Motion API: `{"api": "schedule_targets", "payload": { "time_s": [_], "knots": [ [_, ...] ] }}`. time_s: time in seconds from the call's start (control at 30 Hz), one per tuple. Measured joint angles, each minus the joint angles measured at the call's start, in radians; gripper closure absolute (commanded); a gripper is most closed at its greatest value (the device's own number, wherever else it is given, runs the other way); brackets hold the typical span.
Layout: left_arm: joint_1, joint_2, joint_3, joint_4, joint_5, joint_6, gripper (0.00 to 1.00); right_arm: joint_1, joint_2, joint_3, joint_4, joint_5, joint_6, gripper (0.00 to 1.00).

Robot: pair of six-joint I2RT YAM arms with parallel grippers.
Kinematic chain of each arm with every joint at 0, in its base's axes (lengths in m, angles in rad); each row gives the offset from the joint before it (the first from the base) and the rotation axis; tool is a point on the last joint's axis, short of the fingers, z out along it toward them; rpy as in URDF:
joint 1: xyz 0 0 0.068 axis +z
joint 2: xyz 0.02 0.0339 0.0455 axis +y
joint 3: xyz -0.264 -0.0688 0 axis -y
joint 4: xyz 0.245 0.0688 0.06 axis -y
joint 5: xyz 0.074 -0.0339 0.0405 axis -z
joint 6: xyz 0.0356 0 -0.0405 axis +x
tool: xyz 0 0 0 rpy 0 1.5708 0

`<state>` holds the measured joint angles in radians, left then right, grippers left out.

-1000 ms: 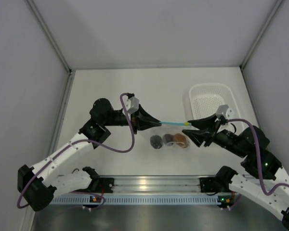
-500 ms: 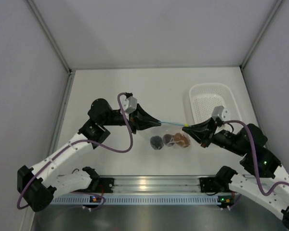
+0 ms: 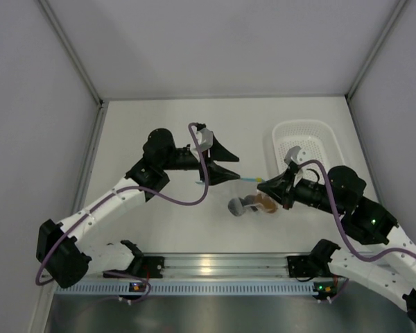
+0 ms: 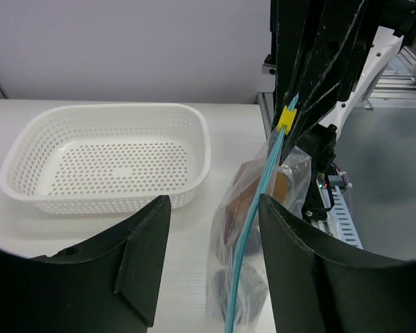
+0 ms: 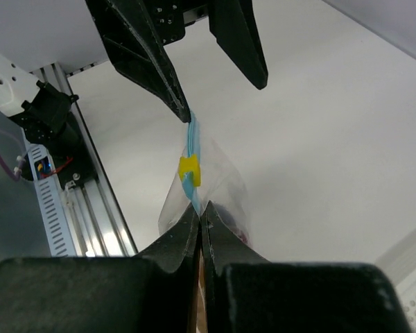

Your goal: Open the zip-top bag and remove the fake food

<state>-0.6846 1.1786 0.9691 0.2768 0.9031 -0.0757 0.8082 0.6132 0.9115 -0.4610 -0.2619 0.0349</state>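
The zip-top bag (image 3: pixel 249 202) hangs from my right gripper (image 3: pixel 263 184), which is shut on the end of its light blue zip strip (image 3: pixel 249 179). A yellow slider (image 5: pixel 188 170) sits on the strip just past the right fingertips (image 5: pixel 200 207). The fake food is inside the bag: an orange piece (image 3: pixel 265 203) and a dark piece (image 3: pixel 236 207) show, and the third is unclear. My left gripper (image 3: pixel 237 168) is open, its fingers either side of the strip's free end without touching it. In the left wrist view the bag (image 4: pixel 253 236) hangs between the open fingers (image 4: pixel 213 201).
A white perforated basket (image 3: pixel 306 133) stands at the right rear, close behind my right gripper, and shows in the left wrist view (image 4: pixel 104 156). The aluminium rail (image 3: pixel 215 267) runs along the near table edge.
My left gripper has let go of the zip strip, opened and shifted right. My right gripper has moved left and up, and the bag now hangs from it alone.
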Motion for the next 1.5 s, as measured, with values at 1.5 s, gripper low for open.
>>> {"api": "schedule_targets", "payload": {
  "time_s": [1.5],
  "knots": [
    [-0.146, 0.116, 0.108, -0.01, -0.108, 0.131, 0.64, 0.0, 0.156, 0.073, -0.078, 0.181, 0.082, 1.0]
  ]
}}
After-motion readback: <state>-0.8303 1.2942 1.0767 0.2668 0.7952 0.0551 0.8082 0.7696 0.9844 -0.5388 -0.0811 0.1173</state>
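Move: The zip-top bag's yellow slider sits about 8 cm to the left gripper's right, 4 cm back and roughly level. It is just beyond the closed right fingers, some 2 cm left and 1 cm ahead of them. The fake food hangs in the bag, around 5 cm back, 8 cm right and 11 cm below the left gripper. The white basket stands on the table about 30 cm to that gripper's right and 13 cm farther out, well below. Bring the open left gripper about 5 cm right to straddle the slider, dipping back 2 cm and then easing mostly forward again, while the fingers narrow, reopen partway and narrow again without shutting. Meanwhile keep the right gripper's pinch on the zip end and carry it some 4 cm forward and 2–3 cm down, into the left gripper's gap, turning it about 10 degrees clockwise. ##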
